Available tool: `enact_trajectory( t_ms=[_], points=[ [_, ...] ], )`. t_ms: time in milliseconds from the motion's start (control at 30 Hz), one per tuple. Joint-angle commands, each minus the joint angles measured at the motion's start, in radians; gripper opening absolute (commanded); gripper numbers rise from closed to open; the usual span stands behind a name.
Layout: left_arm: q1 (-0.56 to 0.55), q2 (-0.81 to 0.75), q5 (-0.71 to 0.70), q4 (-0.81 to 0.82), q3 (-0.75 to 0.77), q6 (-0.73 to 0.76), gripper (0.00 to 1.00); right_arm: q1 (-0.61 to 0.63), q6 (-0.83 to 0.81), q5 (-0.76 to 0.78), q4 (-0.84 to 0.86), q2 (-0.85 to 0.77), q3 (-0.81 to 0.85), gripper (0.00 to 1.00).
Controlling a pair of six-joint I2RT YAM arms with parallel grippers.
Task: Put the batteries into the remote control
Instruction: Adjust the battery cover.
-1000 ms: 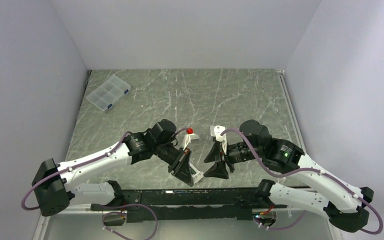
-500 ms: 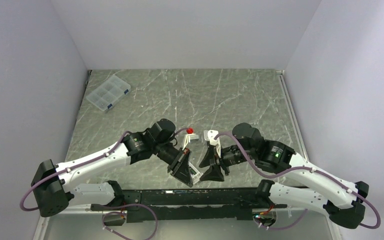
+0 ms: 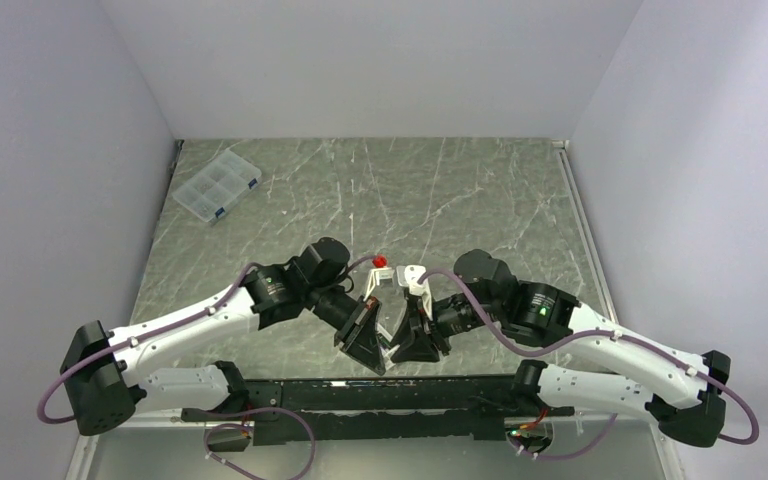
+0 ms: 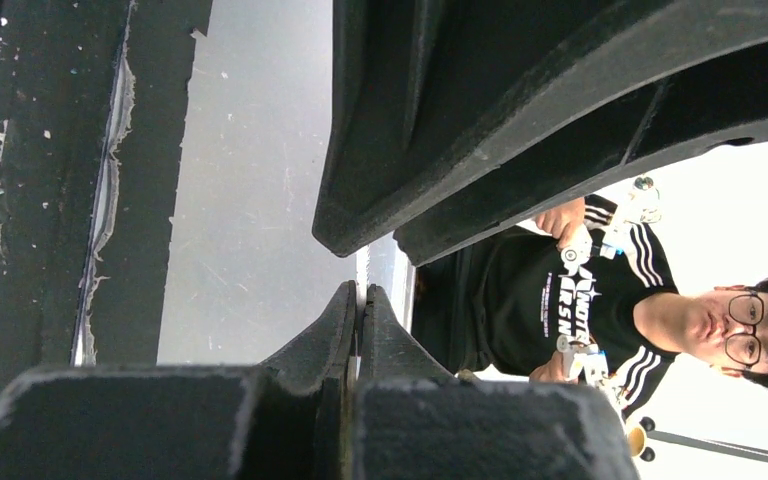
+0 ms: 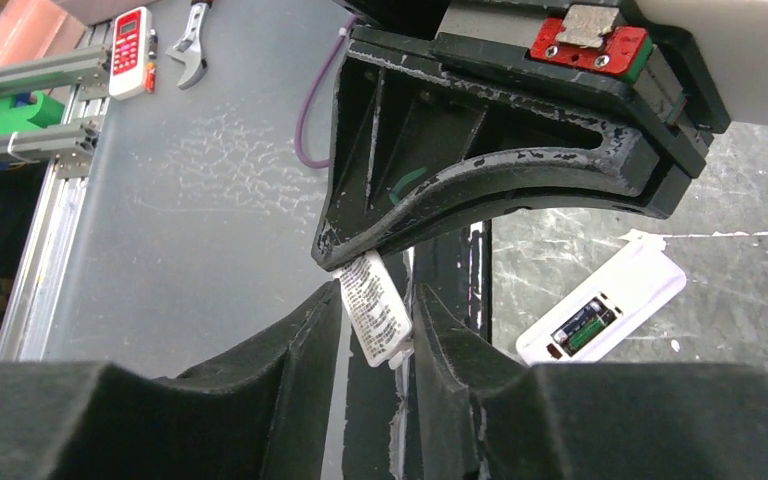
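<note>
The remote control (image 5: 615, 295) lies back-up on the marble table, to the right of my right gripper in the right wrist view. Two dark greenish batteries (image 5: 585, 325) sit in its recess. I cannot make the remote out in the top view. My left gripper (image 3: 375, 350) (image 4: 362, 295) is shut on a small white cover piece (image 5: 375, 308) with printed text, held above the table's near edge. My right gripper (image 3: 407, 345) (image 5: 378, 290) faces it, jaws open around the cover's free end. The right finger touches the cover and a gap shows on the left side.
A clear compartment box (image 3: 217, 186) sits at the far left of the table. A black rail (image 3: 380, 395) runs along the near edge under both grippers. Beyond the edge there are a red-and-white calculator (image 5: 130, 38), a wrench (image 5: 192, 28) and a person (image 4: 660, 310).
My right arm has moved left until its gripper meets the left one. Its jaws have narrowed around the cover. The left arm has stayed still, shut on the cover.
</note>
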Motion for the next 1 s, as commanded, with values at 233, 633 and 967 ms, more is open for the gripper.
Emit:
enact_trajectory(
  t_ms=[233,633,967],
  points=[
    [-0.003,-0.031,0.02,0.002,0.029,0.029,0.0,0.02,0.005,-0.004,0.016,0.006,0.005,0.26],
    [-0.003,-0.041,0.017,-0.02,0.04,0.057,0.0,0.022,0.003,0.007,0.01,0.009,-0.005,0.23],
    [-0.003,-0.039,-0.007,-0.055,0.052,0.087,0.06,0.023,-0.006,-0.007,0.0,0.027,0.0,0.0]
  ],
)
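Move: Between the right hand's parted fingers, the battery cover has its middle only some 2 cm to the left of that hand's point and about level with it in height and forward reach. The open remote lies on the table about 12 cm ahead of the right hand, 3 cm to its left and roughly 20 cm lower. From the left hand, whose shut fingertips already hold the cover, the cover's middle is about 2 cm right and 1 cm ahead. Closing from a bit over a third open to nearly shut, the right fingers pinch the battery cover from the right while that hand stays almost in place, sinking only about half a centimetre. The left hand still has its fingertips on the cover and holds it out, easing less than 1 cm back and to its left with scarcely any turn. ##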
